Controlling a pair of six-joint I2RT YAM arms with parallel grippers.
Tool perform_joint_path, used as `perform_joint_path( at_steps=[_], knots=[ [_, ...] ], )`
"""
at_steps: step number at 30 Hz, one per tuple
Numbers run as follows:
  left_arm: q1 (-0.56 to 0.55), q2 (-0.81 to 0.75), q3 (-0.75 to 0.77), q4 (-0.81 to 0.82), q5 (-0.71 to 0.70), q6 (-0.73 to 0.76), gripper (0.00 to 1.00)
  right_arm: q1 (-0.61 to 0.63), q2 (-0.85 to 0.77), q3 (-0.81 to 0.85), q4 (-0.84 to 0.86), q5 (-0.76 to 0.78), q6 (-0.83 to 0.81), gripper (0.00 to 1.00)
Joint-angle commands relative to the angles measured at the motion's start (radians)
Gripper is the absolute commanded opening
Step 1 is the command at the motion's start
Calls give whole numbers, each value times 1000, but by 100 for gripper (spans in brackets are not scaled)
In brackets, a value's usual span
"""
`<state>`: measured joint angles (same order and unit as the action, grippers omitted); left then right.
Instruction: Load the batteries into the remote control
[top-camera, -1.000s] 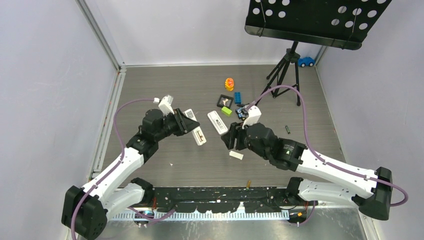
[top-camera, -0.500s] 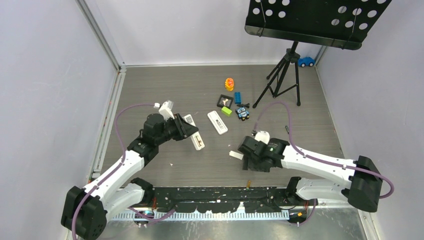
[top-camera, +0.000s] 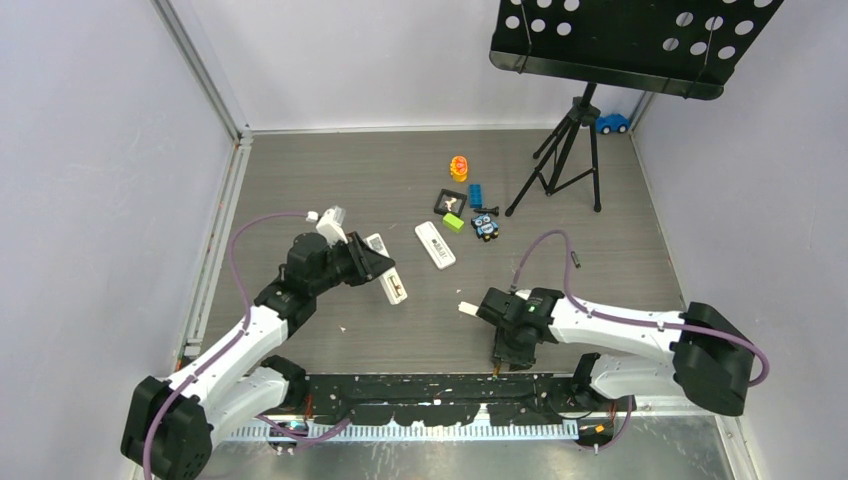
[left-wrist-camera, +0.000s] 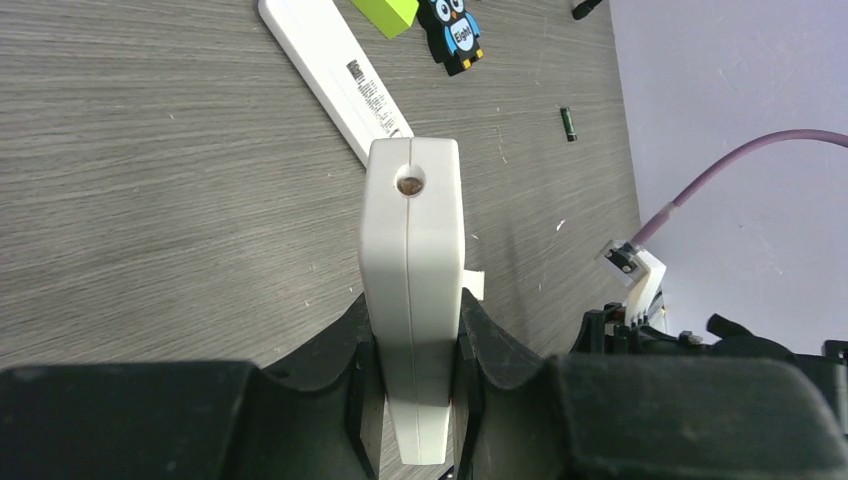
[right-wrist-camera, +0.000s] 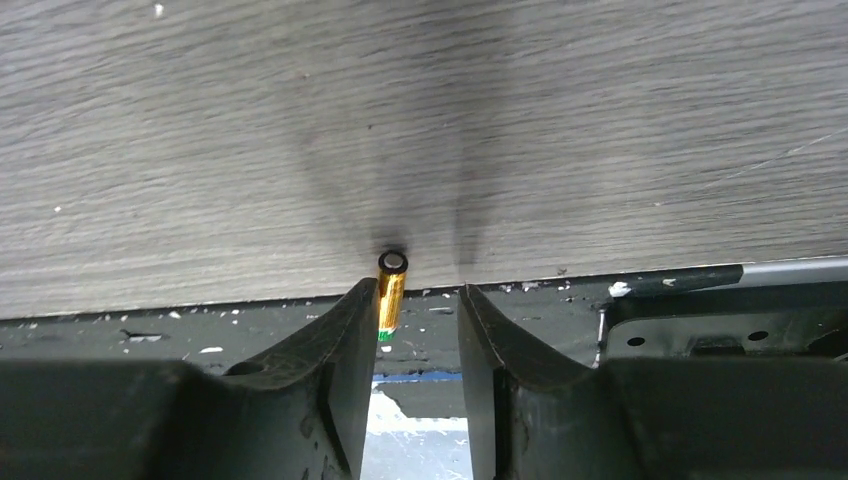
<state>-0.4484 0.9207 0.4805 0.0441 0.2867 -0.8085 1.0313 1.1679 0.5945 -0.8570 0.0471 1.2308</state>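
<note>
My left gripper (left-wrist-camera: 412, 330) is shut on the remote control (left-wrist-camera: 411, 260), held roughly flat above the table with its top end pointing away; the pair shows left of centre (top-camera: 392, 282) in the top view. An orange battery (right-wrist-camera: 391, 290) lies at the table's near edge. My right gripper (right-wrist-camera: 412, 300) stands open around it, pointing down, its left finger against the battery and a gap to the right one. The same gripper (top-camera: 506, 350) sits low at the near edge in the top view. A dark battery (top-camera: 575, 258) lies far right.
A slim white remote (top-camera: 434, 244) lies mid-table, and a small white cover piece (top-camera: 467, 308) lies near the right arm. Behind are a green block (top-camera: 453, 222), an owl toy (top-camera: 485, 226), an orange toy (top-camera: 459, 167), a tripod (top-camera: 565, 160) and a blue car (top-camera: 612, 123). The black rail (right-wrist-camera: 600, 330) borders the near edge.
My right arm has swung back from mid-table to the near edge and dropped over the orange battery, its jaws narrowing. The left arm has shifted slightly, still holding the remote control.
</note>
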Motion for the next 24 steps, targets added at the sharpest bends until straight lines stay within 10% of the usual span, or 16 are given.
perform_joint_path(
  at_steps=[1,16,24],
  knots=[
    [5,-32,9,43,-20,22,0,4,39,20,24,20,45,39],
    [5,-71,13,2,-32,44,0,-1,100,-9,141,7,85,6],
    [5,-95,52,-41,-31,62,0,-203,97,30,195,36,49,0]
  ],
)
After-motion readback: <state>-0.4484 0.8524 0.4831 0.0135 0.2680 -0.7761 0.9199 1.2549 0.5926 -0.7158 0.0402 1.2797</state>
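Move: The battery I'm after lies nearly under my right fingers, about 1 cm to the left and 1 cm lower, pointing fore and aft at the table's near edge. The white cover is some 15 cm ahead of my right hand and 7 cm left, and the other white remote about 32 cm ahead and 17 cm left. From my left hand, which holds the open remote, the battery is roughly 19 cm back, 27 cm right and 15 cm below. I sink my right hand about 1 cm and ease it some 2 cm left while its fingers close until they pinch the battery by its sides. Then, staying low at the same height, I draw the battery forward off the near edge towards the white cover, nearly 3 cm, turning the hand a little clockwise. My left hand keeps the remote, rising about a centimetre. ##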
